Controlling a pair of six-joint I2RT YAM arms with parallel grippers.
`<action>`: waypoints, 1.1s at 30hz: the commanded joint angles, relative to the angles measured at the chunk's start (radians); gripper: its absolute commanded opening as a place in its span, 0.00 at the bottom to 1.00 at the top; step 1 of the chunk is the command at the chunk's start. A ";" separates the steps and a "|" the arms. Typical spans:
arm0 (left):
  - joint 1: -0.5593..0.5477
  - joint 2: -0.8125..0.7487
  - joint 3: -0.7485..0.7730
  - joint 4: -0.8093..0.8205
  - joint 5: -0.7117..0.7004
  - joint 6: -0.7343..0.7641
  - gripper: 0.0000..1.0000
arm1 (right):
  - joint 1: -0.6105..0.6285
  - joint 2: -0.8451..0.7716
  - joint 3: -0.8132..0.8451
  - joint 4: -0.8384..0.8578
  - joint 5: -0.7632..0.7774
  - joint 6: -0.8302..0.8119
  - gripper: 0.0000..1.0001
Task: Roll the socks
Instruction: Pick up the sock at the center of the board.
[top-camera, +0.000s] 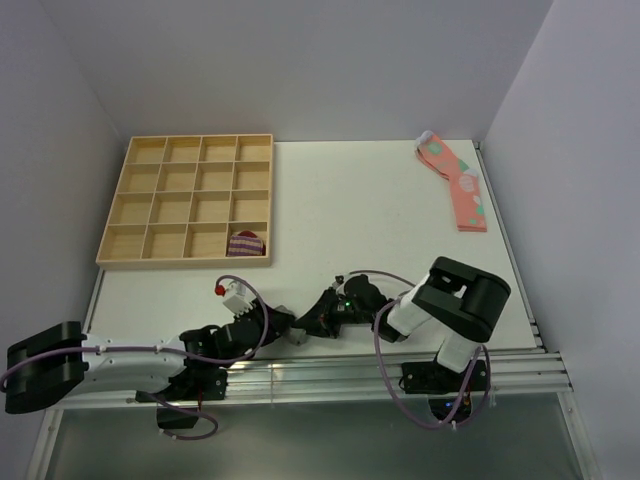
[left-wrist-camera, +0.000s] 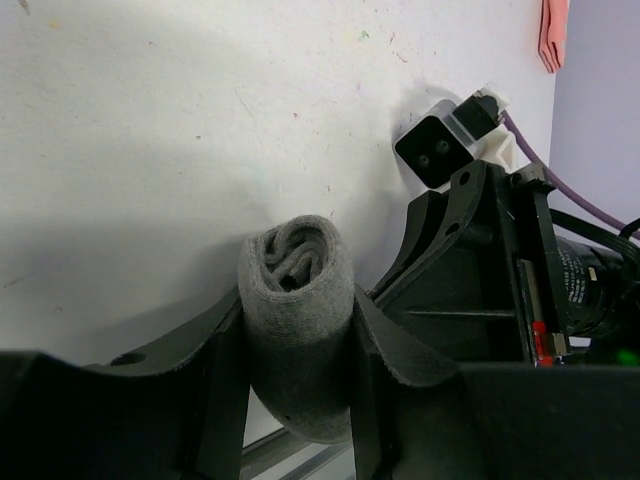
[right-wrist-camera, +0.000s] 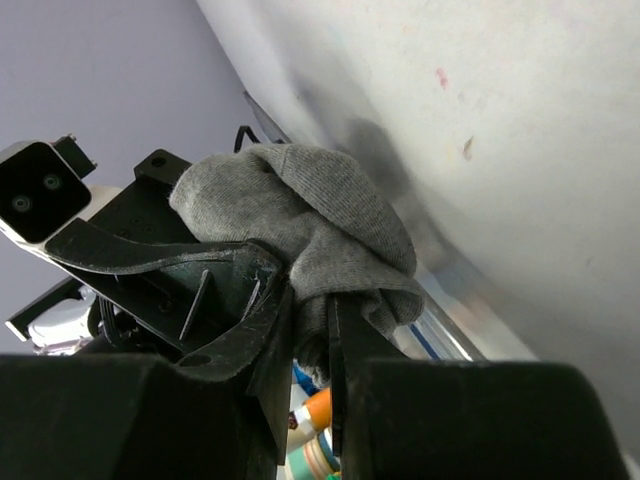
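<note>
The grey socks (left-wrist-camera: 300, 330) are wound into a tight roll, its spiral end facing the left wrist camera. My left gripper (left-wrist-camera: 298, 305) is shut on this roll, one finger pressed against each side. In the right wrist view a loose fold of the socks (right-wrist-camera: 320, 210) drapes over the fingers. My right gripper (right-wrist-camera: 312, 300) is shut on that fold. From above, the left gripper (top-camera: 290, 328) and right gripper (top-camera: 318, 322) meet tip to tip at the table's near edge, and they hide the socks almost entirely.
A wooden tray (top-camera: 130, 205) with several compartments stands at the back left, a small purple-striped bundle (top-camera: 246, 243) in its near right compartment. Pink spotted socks (top-camera: 458, 185) lie at the back right. The metal rail (top-camera: 350, 370) runs just below the grippers.
</note>
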 joint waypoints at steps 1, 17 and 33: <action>-0.002 -0.042 0.042 -0.013 -0.012 0.023 0.00 | 0.029 -0.085 0.032 -0.134 -0.037 -0.041 0.20; 0.017 -0.367 0.083 -0.360 -0.030 0.030 0.00 | -0.027 -0.474 0.159 -0.781 0.160 -0.340 0.54; 0.598 -0.171 0.587 -0.549 0.261 0.471 0.00 | -0.154 -0.801 0.224 -1.174 0.326 -0.614 0.56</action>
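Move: The grey sock roll is already pinched in the left fingers. From that hand, the wooden tray's middle lies about 40 cm ahead and 29 cm to the left, some 6 cm lower. In its front row, the striped sock roll is about 25 cm ahead and 11 cm left, and the empty cell beside that roll is 27 cm ahead and 21 cm left. The right fingers also grip the grey roll's edge; its middle is about 4 cm to that hand's left. Upward first, almost straight, the left hand lifts the grey sock roll, then sweeps faster forward and left towards the tray: some 16 cm up, 10 forward, 7 left. It keeps its pinch while swinging a little counter-clockwise with the fingertips tipping up. The right fingers open and release the roll's edge; that hand draws away about 8 cm right, 6 up and a little forward, its fingers tipping down about 20 degrees. ##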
